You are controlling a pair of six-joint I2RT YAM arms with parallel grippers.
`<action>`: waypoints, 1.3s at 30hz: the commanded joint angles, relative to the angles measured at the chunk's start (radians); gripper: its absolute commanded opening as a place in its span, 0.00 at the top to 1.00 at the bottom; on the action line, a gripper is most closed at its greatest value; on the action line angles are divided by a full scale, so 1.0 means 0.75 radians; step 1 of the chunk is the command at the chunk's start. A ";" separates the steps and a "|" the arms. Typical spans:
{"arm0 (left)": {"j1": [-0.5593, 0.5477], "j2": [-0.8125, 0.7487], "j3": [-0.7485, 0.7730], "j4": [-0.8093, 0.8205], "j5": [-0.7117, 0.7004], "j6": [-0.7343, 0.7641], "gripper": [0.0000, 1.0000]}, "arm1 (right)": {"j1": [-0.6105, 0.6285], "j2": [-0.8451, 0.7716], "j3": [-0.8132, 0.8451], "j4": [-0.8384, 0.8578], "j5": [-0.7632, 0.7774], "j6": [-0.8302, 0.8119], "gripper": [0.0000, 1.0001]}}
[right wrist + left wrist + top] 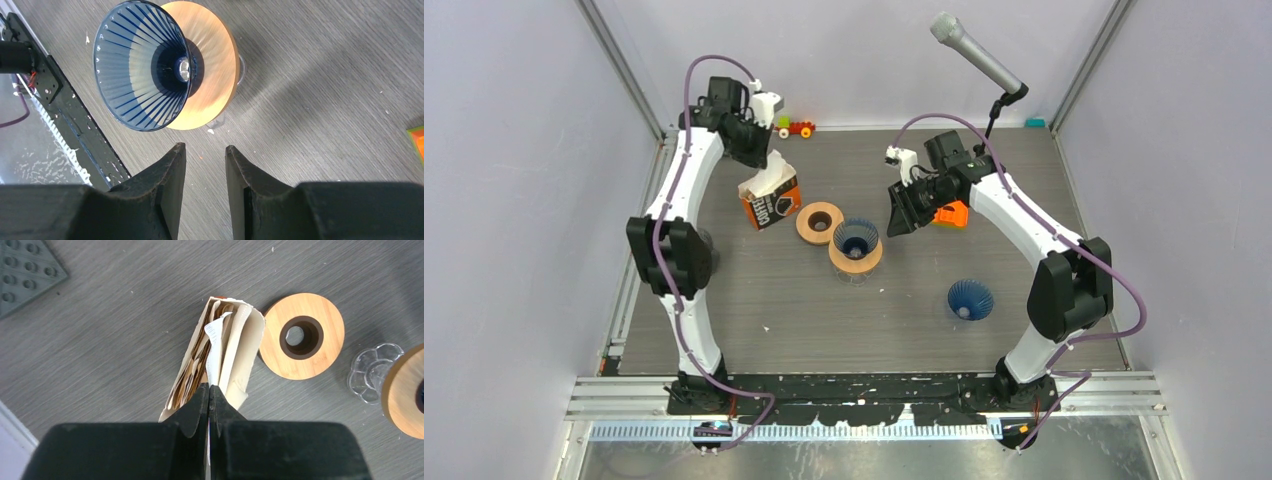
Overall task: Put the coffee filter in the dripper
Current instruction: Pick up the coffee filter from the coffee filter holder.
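An open pack of coffee filters point(770, 200) stands at the back left of the table, brown and white sheets fanning out of its top point(200, 352). My left gripper point(208, 387) sits right over the pack, shut on one white coffee filter point(216, 345), a thin white edge showing between its jaws. The blue ribbed dripper point(856, 238) rests on a wooden collar over a glass stand at mid-table. My right gripper point(205, 147) hovers just right of the dripper point(142, 65), open, with only bare table between its fingers.
A loose wooden ring point(820, 222) lies between the pack and the dripper. A second blue dripper point(970, 299) sits at the front right. An orange piece point(952, 214) lies under the right arm. A microphone point(977, 55) and a small toy point(796, 128) stand at the back.
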 commanded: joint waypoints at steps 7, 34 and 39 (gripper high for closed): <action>-0.004 -0.406 0.015 -0.065 0.146 0.045 1.00 | -0.001 -0.107 0.213 -0.082 -0.051 0.008 0.54; -0.343 -0.904 -0.662 0.631 1.112 -0.630 1.00 | 0.099 -0.374 0.198 0.107 -0.456 0.071 0.30; -0.379 -0.901 -0.716 0.692 1.112 -0.658 1.00 | 0.104 -0.381 0.139 0.163 -0.565 0.116 0.43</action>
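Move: The left hand grips the top of a coffee filter just above its holder, whose middle is some 9 cm below and 1 cm back and right. From that hand the dripper on its stand is about 18 cm back, 20 cm right and 7 cm lower; the free wooden disc is roughly 6 back, 11 right and 17 below. From the right hand the filter is some 14 cm ahead and 28 cm left at like height, the dripper about 4 back, 9 left and 4 below. Keeping its pinch, the left hand draws the filter up out of the holder by about 20 cm, then swings it some 24 cm back and 17 cm right to the right gripper, rolling its right side up and turning clockwise. The right hand rises about 17 cm, then also backs and edges left, opening wider to straddle the filter's free edge; no right-hand grip is visible yet. ##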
